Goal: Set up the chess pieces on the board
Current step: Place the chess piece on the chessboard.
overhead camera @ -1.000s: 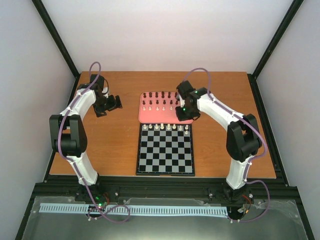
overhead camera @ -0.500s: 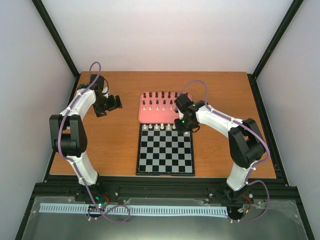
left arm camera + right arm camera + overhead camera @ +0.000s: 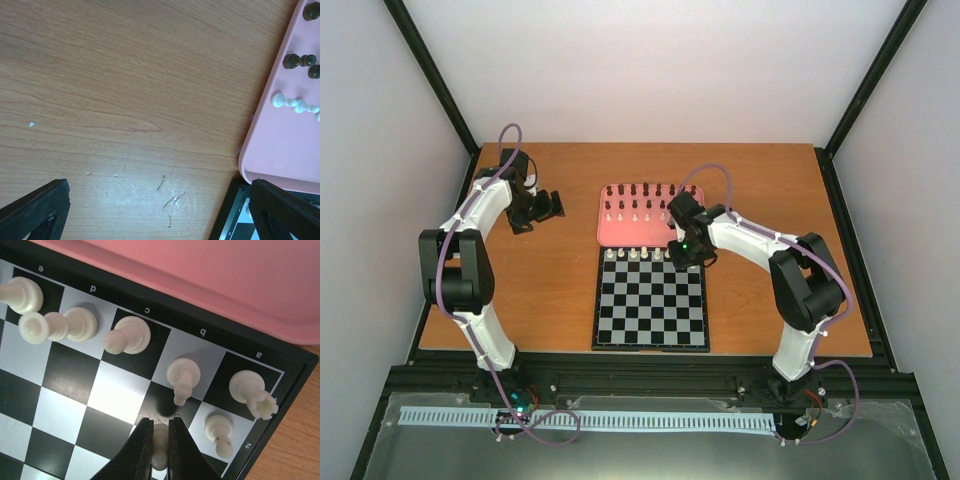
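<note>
The board [image 3: 650, 305] lies mid-table with a row of cream-white chess pieces [image 3: 638, 255] along its far edge. My right gripper [image 3: 686, 256] hangs over the board's far right corner. In the right wrist view it [image 3: 159, 424] is shut on a cream-white piece [image 3: 161, 446], just above a dark square in the second row, beside a white pawn [image 3: 219, 430]. White pieces [image 3: 131, 335] fill the edge row there. My left gripper [image 3: 551, 205] stands open over bare wood left of the tray, its fingers [image 3: 35, 210] wide apart and empty.
The pink tray [image 3: 620, 236] sits just beyond the board, holding rows of dark pieces [image 3: 635, 189] and white pieces [image 3: 635, 214]. In the left wrist view the tray's edge [image 3: 270, 150] and a board corner [image 3: 232, 220] show at right.
My right gripper has moved from over the tray's right end toward me onto the board's far right corner, carrying the white piece. The left arm has not moved.
</note>
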Robot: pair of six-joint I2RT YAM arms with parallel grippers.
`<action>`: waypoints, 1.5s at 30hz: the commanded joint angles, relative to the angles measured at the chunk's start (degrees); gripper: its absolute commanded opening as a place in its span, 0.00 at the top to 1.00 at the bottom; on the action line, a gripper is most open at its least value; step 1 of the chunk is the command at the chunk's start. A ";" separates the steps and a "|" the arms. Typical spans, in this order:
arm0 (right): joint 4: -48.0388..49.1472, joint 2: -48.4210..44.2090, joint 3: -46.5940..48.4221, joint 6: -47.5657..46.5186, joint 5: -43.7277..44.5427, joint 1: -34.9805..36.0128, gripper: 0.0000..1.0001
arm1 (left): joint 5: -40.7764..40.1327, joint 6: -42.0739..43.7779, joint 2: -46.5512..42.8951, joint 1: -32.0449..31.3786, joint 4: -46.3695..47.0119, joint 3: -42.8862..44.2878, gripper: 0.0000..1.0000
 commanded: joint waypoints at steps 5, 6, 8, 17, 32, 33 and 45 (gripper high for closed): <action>1.03 1.97 -0.19 0.39 0.38 0.50 0.93 | -0.11 0.35 -0.98 -0.10 -0.14 0.97 0.00; 1.11 2.07 -0.12 0.40 0.37 0.50 0.93 | -0.18 0.38 -1.00 -0.10 -0.10 0.86 0.00; 1.04 2.47 0.18 0.23 0.31 0.48 0.92 | -0.13 0.31 -1.00 -0.10 -0.11 0.96 0.00; 1.14 3.91 1.13 -0.10 0.65 0.41 0.91 | -0.02 0.36 -0.79 -0.10 -0.24 1.08 0.00; -0.34 3.58 1.02 -0.27 -0.36 0.41 0.82 | 0.06 0.41 -0.65 -0.10 -0.34 1.27 0.00; -0.57 3.22 0.98 -0.30 -0.46 0.36 0.82 | 0.04 0.43 -0.65 -0.10 -0.30 1.30 0.00; -6.60 -4.68 6.91 -3.03 -1.76 0.41 0.67 | 0.21 0.39 -0.64 -0.10 -0.27 1.25 0.00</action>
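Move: The right hand already holds a white pawn nearly straight over its square, b2, whose surface is about 4 cm below the hand point. From this hand, the knight on b1 stands some 3 cm ahead; the pawn on a2 is about 3 cm to the right and 1 cm farther out; and the rook on a1 is roughly 3 cm ahead and 3 cm to the right. For the left hand, b2 is around 30 cm to its right, 10 cm back and 9 cm lower. The pinched pawn is set base-first on b2 as the right hand sinks straight down about 2 cm and settles. The fingers then ease open to about a third and let go of the pawn, and the hand rises some 3 cm, mostly right at the end, with the wrist barely turning. ##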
